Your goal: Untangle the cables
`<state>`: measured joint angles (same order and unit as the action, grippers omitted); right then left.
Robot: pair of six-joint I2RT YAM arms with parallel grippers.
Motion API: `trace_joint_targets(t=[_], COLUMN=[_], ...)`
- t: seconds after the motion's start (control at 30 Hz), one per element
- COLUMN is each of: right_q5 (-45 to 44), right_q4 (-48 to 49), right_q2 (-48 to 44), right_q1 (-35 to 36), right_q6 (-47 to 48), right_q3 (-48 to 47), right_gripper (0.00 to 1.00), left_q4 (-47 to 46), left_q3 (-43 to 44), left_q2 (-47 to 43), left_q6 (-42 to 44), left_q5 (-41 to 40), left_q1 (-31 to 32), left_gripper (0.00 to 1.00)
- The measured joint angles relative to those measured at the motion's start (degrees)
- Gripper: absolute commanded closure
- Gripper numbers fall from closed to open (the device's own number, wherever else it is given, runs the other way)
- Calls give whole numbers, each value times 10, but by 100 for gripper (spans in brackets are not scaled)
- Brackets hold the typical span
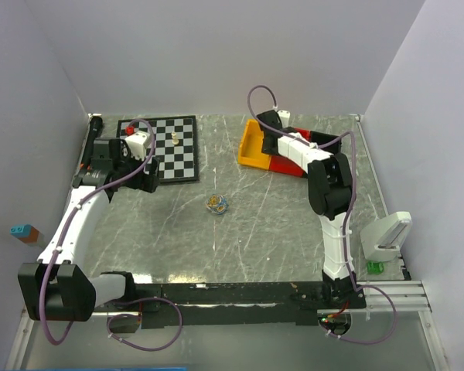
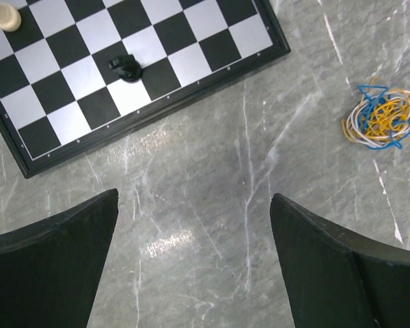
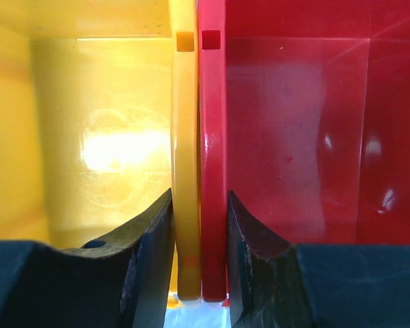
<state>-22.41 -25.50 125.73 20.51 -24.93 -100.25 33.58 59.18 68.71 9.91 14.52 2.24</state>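
Note:
The cables point(image 1: 217, 204) are a small tangled bundle of thin white, blue and yellow-tan wire lying on the grey marble table, near its middle. They also show at the right of the left wrist view point(image 2: 383, 116). My left gripper point(image 1: 145, 179) hovers by the chessboard's near edge, left of the bundle; in the left wrist view it point(image 2: 195, 195) is open and empty over bare table. My right gripper point(image 1: 267, 125) is at the far right. In the right wrist view it point(image 3: 199, 198) is shut on the adjoining walls of a yellow bin point(image 3: 184, 137) and a red bin point(image 3: 212, 137).
A chessboard point(image 1: 166, 147) lies at the far left with a white piece point(image 2: 3, 15) and a black piece point(image 2: 125, 67) on it. The yellow bin point(image 1: 251, 147) and red bin point(image 1: 282, 165) sit at the far right. A white device point(image 1: 387, 236) stands at the right edge.

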Motion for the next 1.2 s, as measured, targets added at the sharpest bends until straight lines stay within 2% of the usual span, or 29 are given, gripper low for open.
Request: trace_joint_targets(t=[0.17,0.5,0.9,0.97,1.1,1.13,1.2], right_q5=[0,-9,-29,-29,-26,-23,-12], right_q4=[6,15,3,1,-16,-23,-38], right_q2=[-42,-123,-142,-161,-198,-203,-206], right_q1=[31,141,229,251,279,283,283], right_q6=[-20,-83,-145,-162,-193,-201,-214], right_q3=[62,180,206,229,272,276,276], right_gripper=[92,94,97,86,42,35,30], left_q4=[2,6,17,17,19,19,19], left_q3=[-10,-26,-30,-30,-30,-30,-30], left_q2=[-3,-30,-44,-45,-45,-45,-45], left_q6=[6,15,26,28,30,30,29], left_q5=[-15,-26,-38,-39,-39,-39,-39], left_q1=[0,0,1,1,1,1,1], left_gripper=[3,3,3,3,3,3,3])
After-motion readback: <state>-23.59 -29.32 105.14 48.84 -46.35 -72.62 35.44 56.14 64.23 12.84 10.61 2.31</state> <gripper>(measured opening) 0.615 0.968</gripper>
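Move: The right hand already pinches the shared wall of the orange and red bins near its base-side end; the cables lie about 18 cm back, 20 cm to its left and some 5 cm lower. The orange bin's middle is roughly 6 cm left and 5 cm ahead, the red one's 6 cm right and 3 cm ahead, the black one's 19 cm right and 2 cm ahead. From the left hand, the cables are about 20 cm right, 1 cm ahead and 16 cm below. Keeping its pinch on the paired orange and red walls, the right hand drags the joined bins level across the table towards the cables, about 22 cm back and 14 cm left, going diagonally first and then almost straight back, while turning some 10 degrees counter-clockwise. The orange bin's base-side wall pushes the cables along, and right at the end the fingers open and let go of the walls. ##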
